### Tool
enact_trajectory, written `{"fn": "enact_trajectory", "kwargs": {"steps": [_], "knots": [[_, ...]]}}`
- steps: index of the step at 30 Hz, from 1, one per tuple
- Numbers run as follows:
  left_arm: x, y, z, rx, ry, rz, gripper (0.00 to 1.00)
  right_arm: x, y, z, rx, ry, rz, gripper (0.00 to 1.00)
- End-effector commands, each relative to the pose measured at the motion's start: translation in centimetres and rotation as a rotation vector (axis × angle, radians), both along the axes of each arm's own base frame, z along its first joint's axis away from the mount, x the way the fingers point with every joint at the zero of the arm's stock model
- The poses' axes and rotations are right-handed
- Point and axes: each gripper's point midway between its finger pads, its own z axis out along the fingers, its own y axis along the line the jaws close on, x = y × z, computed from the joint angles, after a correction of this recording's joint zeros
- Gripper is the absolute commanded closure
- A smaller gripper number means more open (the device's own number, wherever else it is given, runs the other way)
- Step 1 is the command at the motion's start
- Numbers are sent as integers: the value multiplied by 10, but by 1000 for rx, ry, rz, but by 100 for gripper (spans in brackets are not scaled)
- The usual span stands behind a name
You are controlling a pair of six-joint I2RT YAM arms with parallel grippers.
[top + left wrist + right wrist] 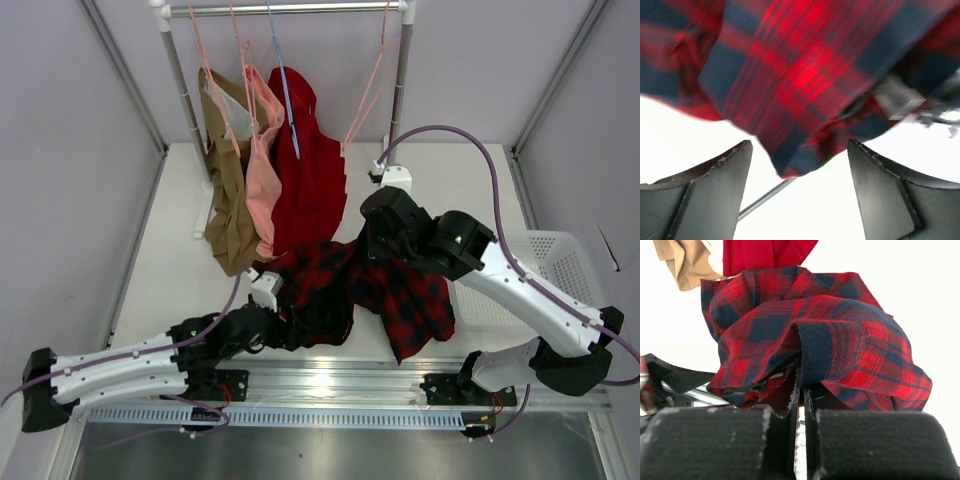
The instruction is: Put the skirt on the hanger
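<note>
The red-and-black tartan skirt [405, 290] hangs bunched over the middle of the table. My right gripper [385, 252] is shut on its upper fold; in the right wrist view the fingers [785, 390] pinch the skirt [815, 335] at its dark edge. My left gripper [278, 318] sits at the skirt's lower left, open. In the left wrist view the skirt [805, 75] hangs just above the spread gripper [799, 145], a corner dipping between the fingertips without being pinched. An empty pale-pink hanger [368, 95] hangs at the right end of the rail.
A clothes rack [290, 8] stands at the back with a tan garment [225, 190], a pink garment [262, 170] and a plain red pleated garment [310, 170]. A thin blue hanger [285, 90] hangs there too. A white basket [560, 260] sits on the right.
</note>
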Motion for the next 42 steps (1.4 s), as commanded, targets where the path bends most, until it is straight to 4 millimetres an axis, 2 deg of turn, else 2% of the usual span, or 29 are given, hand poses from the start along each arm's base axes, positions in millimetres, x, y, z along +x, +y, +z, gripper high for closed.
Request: {"fn": "enact_trajectory", "kwargs": {"steps": [1, 5, 8, 11, 13, 14, 15, 17, 18, 20, 21, 23, 24, 26, 27, 28, 29, 30, 31, 32, 33, 34, 35, 36, 37, 39, 40, 41, 42], "knots": [[19, 15, -5, 68, -16, 186, 19, 4, -1, 10, 22, -37, 7, 100], [29, 25, -12, 130, -10, 286, 23, 1, -6, 10, 28, -38, 2, 100], [37, 26, -9, 167, -26, 326, 35, 0, -10, 11, 32, -42, -1, 100], [43, 14, 9, 125, -64, 304, 49, -1, -15, 9, 25, -40, -6, 100], [54, 10, 26, 79, -87, 307, 68, -1, -19, 11, 35, -44, -7, 100], [51, 7, 27, 76, -84, 280, 68, 0, -20, 11, 36, -44, -7, 100], [61, 12, 29, 70, -76, 306, 83, -1, -21, 13, 44, -48, -3, 100], [62, 6, 35, 58, -71, 248, 96, 1, -20, 19, 59, -57, 13, 100], [67, 5, 46, 37, -87, 244, 100, 2, -19, 22, 64, -63, 27, 100], [68, 0, 71, 8, -139, 179, 100, 5, -17, 33, 81, -83, 73, 100], [73, -2, 101, -44, -174, 177, 100, 7, -14, 46, 110, -110, 94, 100], [68, -9, 128, -96, -209, 79, 100, 9, -11, 63, 147, -137, 158, 100], [73, -6, 165, -158, -255, 87, 100, 11, -10, 85, 190, -176, 178, 100], [72, -6, 190, -192, -291, 36, 100, 15, -8, 102, 238, -190, 226, 100], [70, -4, 228, -247, -340, 23, 100, 15, -9, 125, 272, -234, 251, 100], [69, -2, 240, -252, -360, 12, 100, 20, -5, 132, 290, -235, 270, 100], [70, -3, 246, -245, -357, -6, 100, 27, -11, 142, 313, -247, 267, 100], [65, 2, 294, -301, -428, -7, 100, 19, -1, 153, 366, -233, 351, 100], [65, 5, 298, -281, -426, -7, 100, 20, 1, 176, 410, -263, 377, 100], [62, 5, 309, -292, -438, -24, 100, 19, 1, 188, 441, -271, 396, 100], [57, 9, 345, -338, -486, -28, 100, 15, 2, 198, 478, -263, 439, 100], [55, 10, 349, -334, -479, -31, 100, 8, 0, 218, 520, -294, 463, 100], [56, 9, 353, -332, -472, -30, 100, 9, 2, 223, 542, -290, 475, 100], [57, 13, 371, -348, -487, -7, 100, 5, 2, 231, 578, -297, 515, 100], [60, 14, 369, -333, -470, 12, 100, 3, 3, 233, 611, -277, 523, 100], [70, 18, 354, -293, -404, 58, 100, 9, 2, 221, 640, -240, 527, 100], [77, 15, 342, -275, -365, 72, 100, 13, -2, 211, 661, -203, 523, 100], [93, 19, 311, -233, -301, 120, 100, 19, -3, 188, 671, -162, 518, 100], [94, 15, 299, -257, -248, 103, 100, 23, -5, 174, 689, -128, 515, 100]]}}
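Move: The skirt's free edge is right at the open left fingers, about 3 cm ahead, 2 cm to the left and 3 cm below. The red garment hangs some 26 cm ahead of the left hand, 4 cm to its right and 10 cm above. The right hand already holds the skirt; the empty pink hanger is roughly 22 cm ahead, straight in line and 8 cm higher, the red garment 15 cm ahead, 12 cm left and 9 cm lower. The left fingers shut on the free edge of the skirt after a short dip down, forward and to the left. The left hand then climbs about 37 cm from its starting height, ending a little farther forward, with the fingers tipping upward. The right hand keeps its pinch, eases 2 cm right, then rises some 20 cm with slight forward travel, its left side rolling up as it turns counter-clockwise. ##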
